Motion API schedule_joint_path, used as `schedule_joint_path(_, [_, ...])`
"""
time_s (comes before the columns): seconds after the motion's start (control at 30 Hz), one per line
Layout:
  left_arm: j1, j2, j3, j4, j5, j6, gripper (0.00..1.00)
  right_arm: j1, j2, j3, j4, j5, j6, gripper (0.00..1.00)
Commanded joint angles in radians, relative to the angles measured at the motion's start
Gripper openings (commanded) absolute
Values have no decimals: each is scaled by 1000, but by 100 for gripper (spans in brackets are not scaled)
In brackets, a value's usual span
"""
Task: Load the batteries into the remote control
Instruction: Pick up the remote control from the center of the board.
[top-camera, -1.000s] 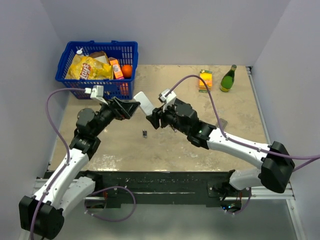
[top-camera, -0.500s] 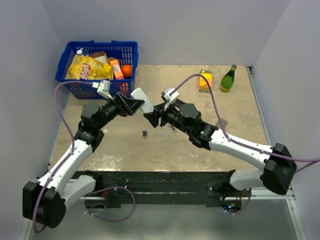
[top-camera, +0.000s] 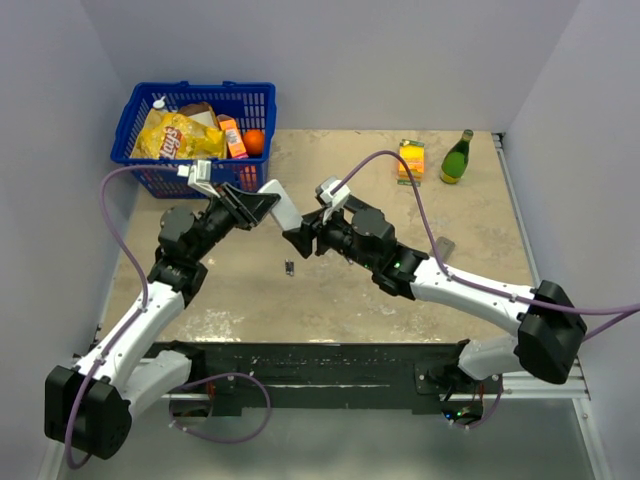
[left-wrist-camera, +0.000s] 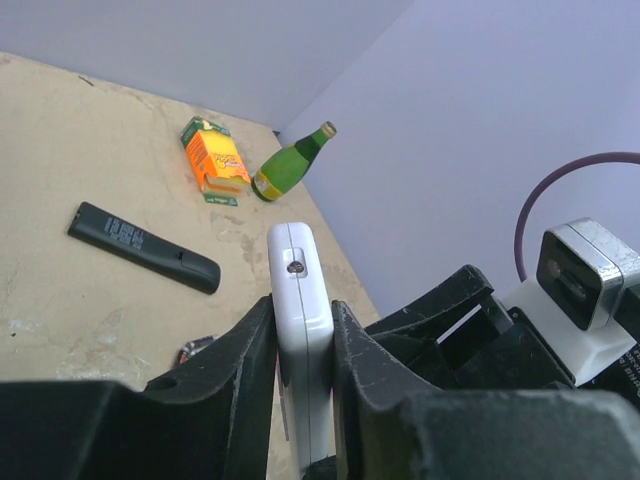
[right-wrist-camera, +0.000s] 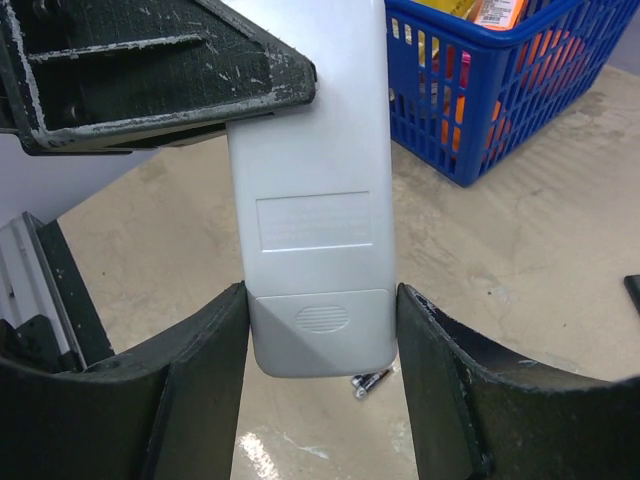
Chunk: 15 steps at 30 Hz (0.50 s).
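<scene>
The white remote control (top-camera: 283, 210) hangs in the air over the middle of the table, held from both ends. My left gripper (top-camera: 262, 205) is shut on its upper part, the fingers pressed flat against its two faces (left-wrist-camera: 300, 303). My right gripper (top-camera: 300, 238) is shut on the lower end, its pads against the two narrow sides beside the ribbed battery cover (right-wrist-camera: 322, 292). The cover is on. The batteries (top-camera: 288, 267), small dark cylinders, lie on the table under the remote (right-wrist-camera: 372, 381).
A blue basket (top-camera: 200, 88) of groceries stands at the back left. An orange box (top-camera: 410, 160) and a green bottle (top-camera: 457, 158) sit at the back right. A black remote (left-wrist-camera: 140, 245) lies on the table behind the right arm.
My left gripper has closed on the white remote, which the right gripper was holding. Both arms and the remote have barely moved.
</scene>
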<state>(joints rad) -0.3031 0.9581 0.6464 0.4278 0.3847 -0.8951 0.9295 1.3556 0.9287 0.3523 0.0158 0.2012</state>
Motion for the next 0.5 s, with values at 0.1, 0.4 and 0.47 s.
schedule_joint_path(0.1, [-5,-41,2,9,25,54,3,6,-7,-2,89,-13,63,37])
schedule_joint_path(0.4, [12,-116,-5,-61,42,185,0,6,-56,-44,102,-36,208,85])
schedule_joint_path(0.47, [31,-146,-10,-89,48,223,0,6,-67,-60,102,-36,254,93])
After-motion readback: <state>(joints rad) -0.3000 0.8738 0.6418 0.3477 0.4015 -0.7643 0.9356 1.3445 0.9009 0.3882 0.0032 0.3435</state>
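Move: The white remote control hangs between my hands, its ends pinched by both. Its middle is about 1 cm back, 2 cm right and 2 cm below my left hand, and some 5 cm ahead of and 2 cm above my right, straight out. A battery pair lies about 25 cm below my left hand, some 2 cm back and 2 cm left. The black remote is about 24 cm ahead of that hand, 9 cm right, on the table. I open my right fingers and let go of the white remote's lower end, easing that hand back about 1 cm and rolling it slightly. My left fingers keep their pinch near the upper end and, after a nearly still start, draw the remote back about 1.5 cm and a little left, rolling it some 8 degrees. ##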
